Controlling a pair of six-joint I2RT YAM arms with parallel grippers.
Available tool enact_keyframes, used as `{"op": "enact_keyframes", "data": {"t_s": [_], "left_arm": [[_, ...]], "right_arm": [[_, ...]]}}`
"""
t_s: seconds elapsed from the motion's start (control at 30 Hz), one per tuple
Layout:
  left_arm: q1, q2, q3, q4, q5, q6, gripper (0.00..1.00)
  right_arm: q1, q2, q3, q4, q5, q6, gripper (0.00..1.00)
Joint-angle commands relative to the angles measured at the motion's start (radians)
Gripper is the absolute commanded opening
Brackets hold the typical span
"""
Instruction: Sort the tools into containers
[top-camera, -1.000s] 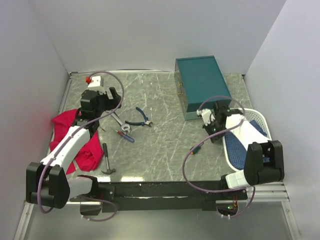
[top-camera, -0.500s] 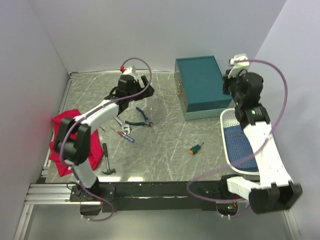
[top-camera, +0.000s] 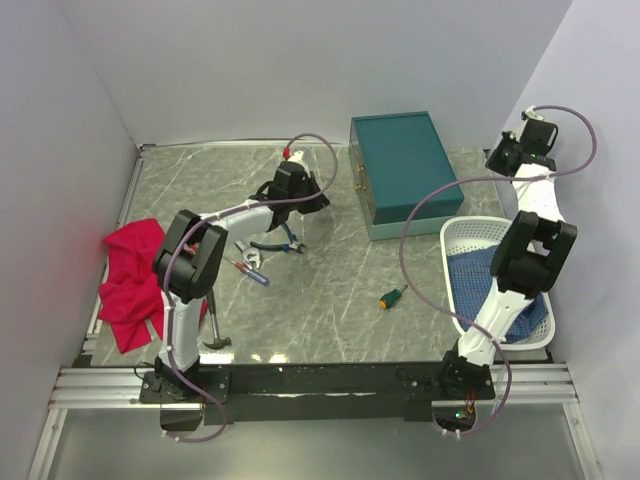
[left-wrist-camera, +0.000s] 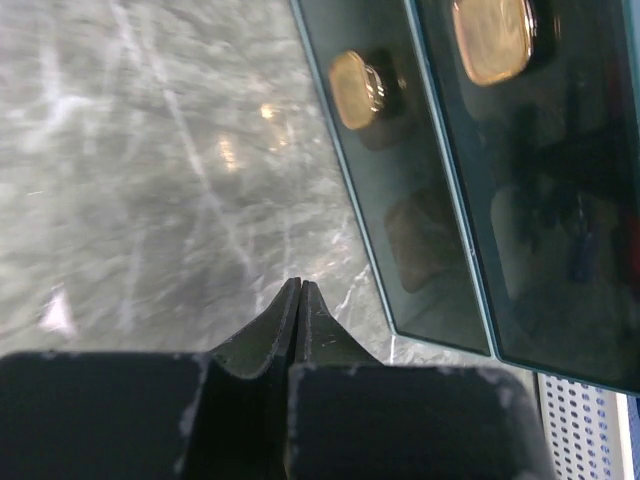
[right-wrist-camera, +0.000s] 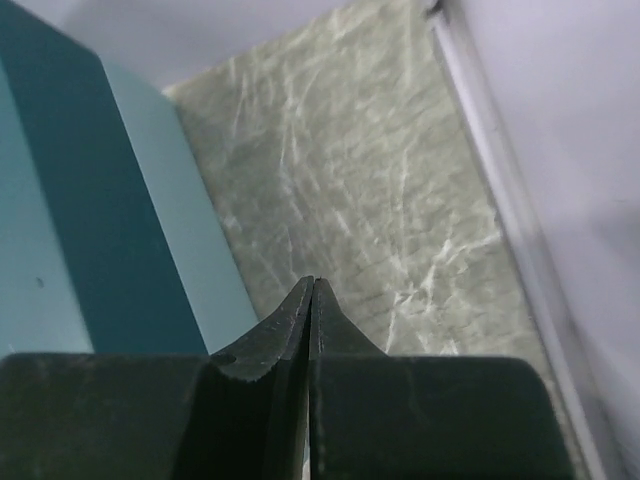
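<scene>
The closed teal box (top-camera: 402, 170) stands at the back right, its gold latches (left-wrist-camera: 362, 88) facing the left wrist camera. The white basket (top-camera: 460, 232) with blue lining sits front right. Blue pliers (top-camera: 285, 238), a silver wrench (top-camera: 243, 252), a red-and-blue screwdriver (top-camera: 252, 273) and a black-handled hammer (top-camera: 212, 322) lie left of centre. A stubby orange-and-green screwdriver (top-camera: 392, 296) lies mid-table. My left gripper (top-camera: 315, 198) (left-wrist-camera: 298, 283) is shut and empty, above the pliers and pointing at the box. My right gripper (top-camera: 497, 158) (right-wrist-camera: 313, 280) is shut and empty, beside the box's right side (right-wrist-camera: 60, 200).
A red cloth (top-camera: 132, 278) is bunched at the left edge. White walls enclose the table on the left, back and right. The right arm reaches over the basket to the back right corner. A strip of bare table (right-wrist-camera: 400, 200) runs between box and right wall.
The left gripper has shut and its arm has swung right toward the box. The right arm has stretched back into the far right corner.
</scene>
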Motion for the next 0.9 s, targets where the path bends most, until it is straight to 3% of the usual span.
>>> {"op": "enact_keyframes", "data": {"t_s": [0.0, 0.3, 0.43, 0.87], "left_arm": [[-0.008, 0.063, 0.057, 0.106, 0.079, -0.013, 0.01], [-0.034, 0.233, 0.177, 0.347, 0.223, -0.102, 0.01], [-0.062, 0.258, 0.219, 0.378, 0.231, -0.096, 0.01], [-0.072, 0.074, 0.068, 0.324, 0.366, -0.07, 0.01]], "right_arm": [[-0.004, 0.053, 0.092, -0.057, -0.237, -0.002, 0.01], [0.01, 0.215, 0.131, -0.004, -0.431, 0.093, 0.0], [0.056, 0.241, 0.158, -0.09, -0.454, 0.058, 0.0], [0.183, 0.072, -0.055, -0.09, -0.458, 0.051, 0.0]]}}
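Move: To the left hand's right stands the teal drawer cabinet, its drawers facing that hand; its middle lies some 21 cm right, 8 cm ahead and slightly lower. The pliers lie about 12 cm left of this hand, 5 cm back and 10 cm below. From the right hand the cabinet's middle is about 22 cm left, level fore and aft, 10 cm lower; the white basket sits roughly 24 cm back, 2 cm right and 16 cm below. Closing in on the cabinet from both sides with fingers kept shut, the left hand travels about 9 cm right, dipping and recovering on the way, to set its tips at the seam between two drawers near the close end. The right hand comes some 11 cm left while sinking 9 cm, turning counter-clockwise about 20 degrees, and pushes its tips against the cabinet's far side; at the last the left hand eases back a centimetre. ##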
